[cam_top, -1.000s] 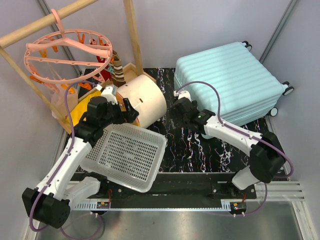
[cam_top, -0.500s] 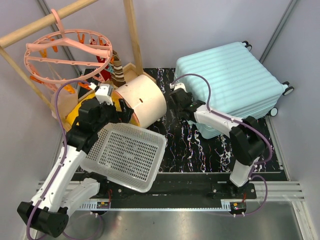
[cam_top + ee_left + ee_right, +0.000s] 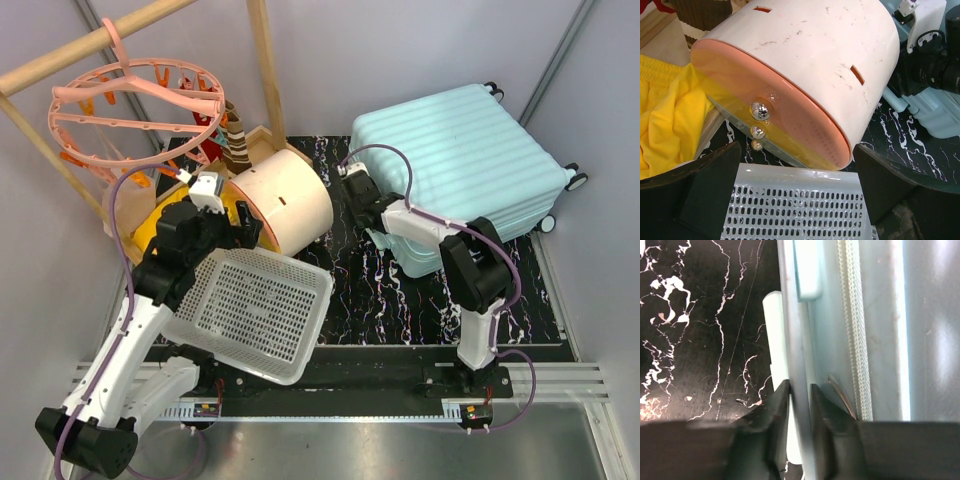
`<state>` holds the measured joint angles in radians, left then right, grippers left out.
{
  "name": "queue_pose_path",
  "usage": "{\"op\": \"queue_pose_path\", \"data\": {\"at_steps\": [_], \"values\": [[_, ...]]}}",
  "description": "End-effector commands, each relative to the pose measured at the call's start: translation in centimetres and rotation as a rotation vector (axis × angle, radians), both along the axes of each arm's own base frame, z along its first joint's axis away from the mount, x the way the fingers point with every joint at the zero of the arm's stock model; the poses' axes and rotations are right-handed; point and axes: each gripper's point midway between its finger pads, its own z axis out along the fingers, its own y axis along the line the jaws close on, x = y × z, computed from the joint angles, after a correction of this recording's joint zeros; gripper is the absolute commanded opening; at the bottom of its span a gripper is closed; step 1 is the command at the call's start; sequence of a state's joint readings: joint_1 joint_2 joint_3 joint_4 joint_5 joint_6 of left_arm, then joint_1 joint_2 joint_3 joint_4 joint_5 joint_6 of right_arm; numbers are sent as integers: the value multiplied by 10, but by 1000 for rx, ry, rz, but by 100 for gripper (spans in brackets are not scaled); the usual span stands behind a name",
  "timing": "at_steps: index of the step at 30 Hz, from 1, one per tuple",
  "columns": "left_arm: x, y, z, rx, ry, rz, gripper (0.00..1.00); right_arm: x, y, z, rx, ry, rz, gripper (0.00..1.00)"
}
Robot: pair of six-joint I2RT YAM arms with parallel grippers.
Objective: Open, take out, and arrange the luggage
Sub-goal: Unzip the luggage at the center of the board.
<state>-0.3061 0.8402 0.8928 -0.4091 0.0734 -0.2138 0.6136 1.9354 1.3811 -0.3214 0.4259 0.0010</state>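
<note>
The luggage [image 3: 460, 160], a pale mint-blue ribbed suitcase, lies flat and closed at the back right, wheels to the right. My right gripper [image 3: 362, 195] is at its left side. In the right wrist view the gripper [image 3: 800, 390] has its two dark fingers pressed on either side of a thin pale blue edge of the luggage's shell [image 3: 796, 315], beside the zip [image 3: 854, 330]. My left gripper [image 3: 225, 225] hangs over the left of the table. In the left wrist view it [image 3: 797, 190] stands wide open with nothing held.
A white perforated basket [image 3: 255, 310] lies tilted under the left arm. Behind it is a cream-and-orange drawer box [image 3: 290, 200] on its side, with yellow cloth [image 3: 665, 115] to its left. A pink round hanger [image 3: 130, 100] hangs from a wooden rack. A black marble mat [image 3: 380, 290] covers the table.
My right arm has reached forward to the luggage's left side and its jaws have closed from wide onto the shell's edge. My left gripper has shifted slightly back and stayed open.
</note>
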Motion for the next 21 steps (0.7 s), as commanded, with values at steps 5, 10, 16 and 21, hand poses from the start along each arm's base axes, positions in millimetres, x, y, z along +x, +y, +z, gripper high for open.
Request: {"op": "queue_pose_path", "data": {"at_steps": [5,10,16,21], "values": [[4,3,15,-8,-65,9,99,-39,67,-2,315,66,293,0],[3,1,15,-15,-64,0,99,-86,91,5,356,37,410,0],[3,-1,14,-20,-62,-7,99,-126,102,6,414,53,446,0],[2,-2,15,-25,-65,-16,99,-138,72,-5,373,82,322,0]]}}
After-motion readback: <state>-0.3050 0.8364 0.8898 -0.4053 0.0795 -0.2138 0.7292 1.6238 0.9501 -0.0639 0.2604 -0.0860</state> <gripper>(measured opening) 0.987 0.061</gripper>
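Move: The right gripper, its fingers about a third open, already straddles the thin pale rim at the luggage's left end, so the rim lies at the hand point. The metal zipper pull hangs about 2 cm to the right and 1 cm ahead; the luggage's middle is some 23 cm right, 8 cm ahead and 5 cm up. The white drum sits about 16 cm left and 3 cm ahead. From the left gripper, the rim is roughly 27 cm right, 12 cm ahead and 17 cm lower. Shut the right gripper on the thin rim just beside the zipper pull, then keep the pinch and drag the luggage's left end back towards the robot by about 9 cm, easing some 3 cm to the left at the same height. Let the hand turn counter-clockwise roughly 15 degrees as it pulls. ##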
